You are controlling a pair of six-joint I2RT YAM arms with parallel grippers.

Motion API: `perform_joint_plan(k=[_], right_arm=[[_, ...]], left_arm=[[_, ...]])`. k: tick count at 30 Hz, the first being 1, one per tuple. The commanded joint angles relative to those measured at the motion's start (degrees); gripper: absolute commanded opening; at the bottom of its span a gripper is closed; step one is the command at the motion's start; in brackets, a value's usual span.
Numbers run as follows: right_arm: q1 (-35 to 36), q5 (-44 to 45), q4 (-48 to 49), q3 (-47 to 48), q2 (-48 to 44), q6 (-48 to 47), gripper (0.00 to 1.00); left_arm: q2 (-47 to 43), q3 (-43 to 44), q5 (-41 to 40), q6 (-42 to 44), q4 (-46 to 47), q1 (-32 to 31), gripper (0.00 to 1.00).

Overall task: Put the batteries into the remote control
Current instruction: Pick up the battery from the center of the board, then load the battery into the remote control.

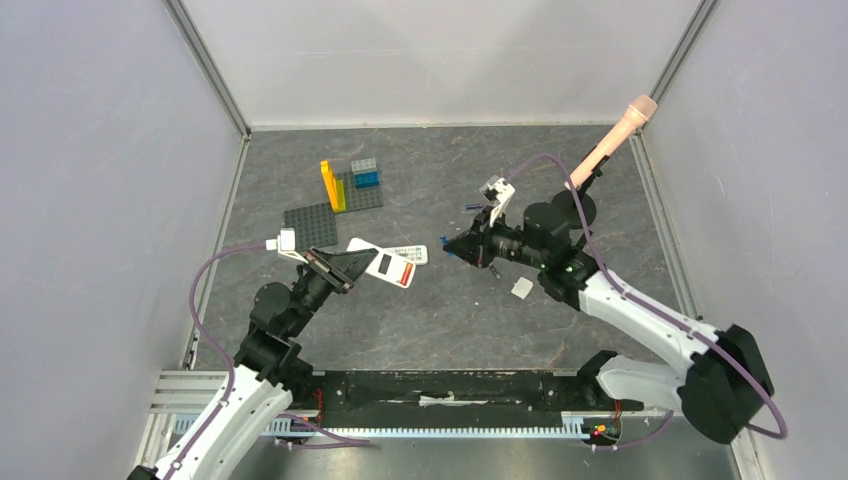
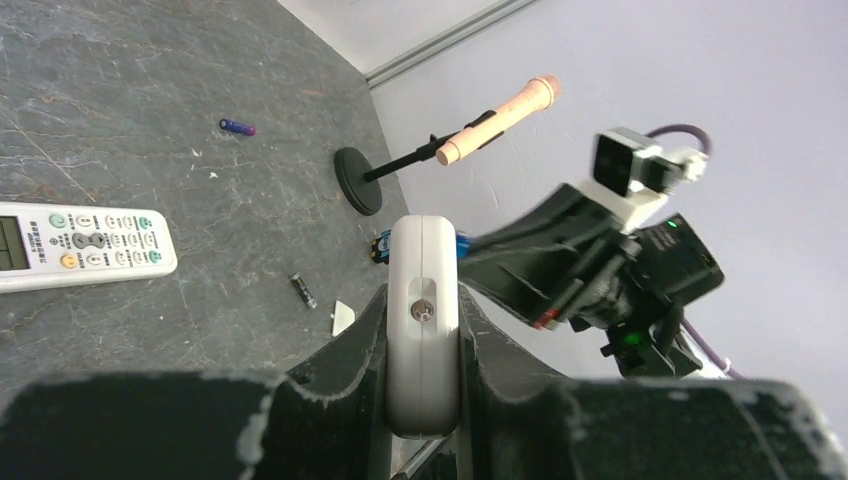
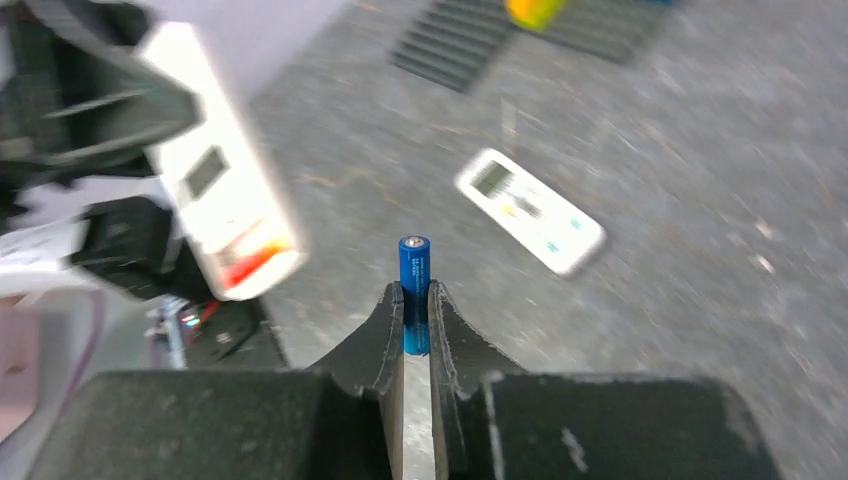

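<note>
My left gripper (image 2: 423, 300) is shut on the remote control (image 2: 423, 330), seen edge-on between the fingers. From above, the remote control (image 1: 388, 267) sticks out to the right of the left gripper (image 1: 340, 268), with a red patch at its open far end. My right gripper (image 3: 415, 292) is shut on a blue battery (image 3: 414, 275) that stands upright out of the jaws. The right gripper (image 1: 452, 246) hovers just right of the held remote. On the table lie a purple-blue battery (image 2: 237, 127) and a dark battery (image 2: 303, 291).
A second white remote (image 2: 80, 243) lies face up on the table. A small white cover piece (image 1: 522, 288) lies near the right arm. A black stand with a peach rod (image 1: 625, 125) rises at the back right. Grey baseplates with bricks (image 1: 345, 190) sit at the back.
</note>
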Motion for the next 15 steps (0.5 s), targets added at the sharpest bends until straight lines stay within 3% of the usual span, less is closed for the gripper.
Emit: perform_joint_plan(k=[1, 9, 15], right_arm=[[0.1, -19.6, 18.6, -4.0, -6.4, 4.6, 0.02], [0.2, -35.4, 48.8, -9.4, -11.8, 21.1, 0.03], [0.5, -41.9, 75.1, -9.3, -8.6, 41.6, 0.03]], left_arm=[[0.2, 1.0, 1.9, -2.3, 3.9, 0.2, 0.02], [4.4, -0.3, 10.3, -3.0, 17.3, 0.2, 0.02], [9.8, -0.8, 19.0, -3.9, 32.7, 0.2, 0.02]])
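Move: The right hand already pinches the blue battery. The open battery compartment, on the remote control still held by the left hand, lies roughly 10 cm to its left, 6 cm back and 2 cm higher. On the table, 19 cm below, the second remote is about 8 cm ahead and 12 cm left; the dark battery 4 cm ahead, 12 cm right. From the left hand, the blue battery is some 15 cm right, 4 cm ahead, 3 cm lower. Right hand swings up and back, some 15 cm each, turning counter-clockwise, battery still pinched; left raises remote rightward. ##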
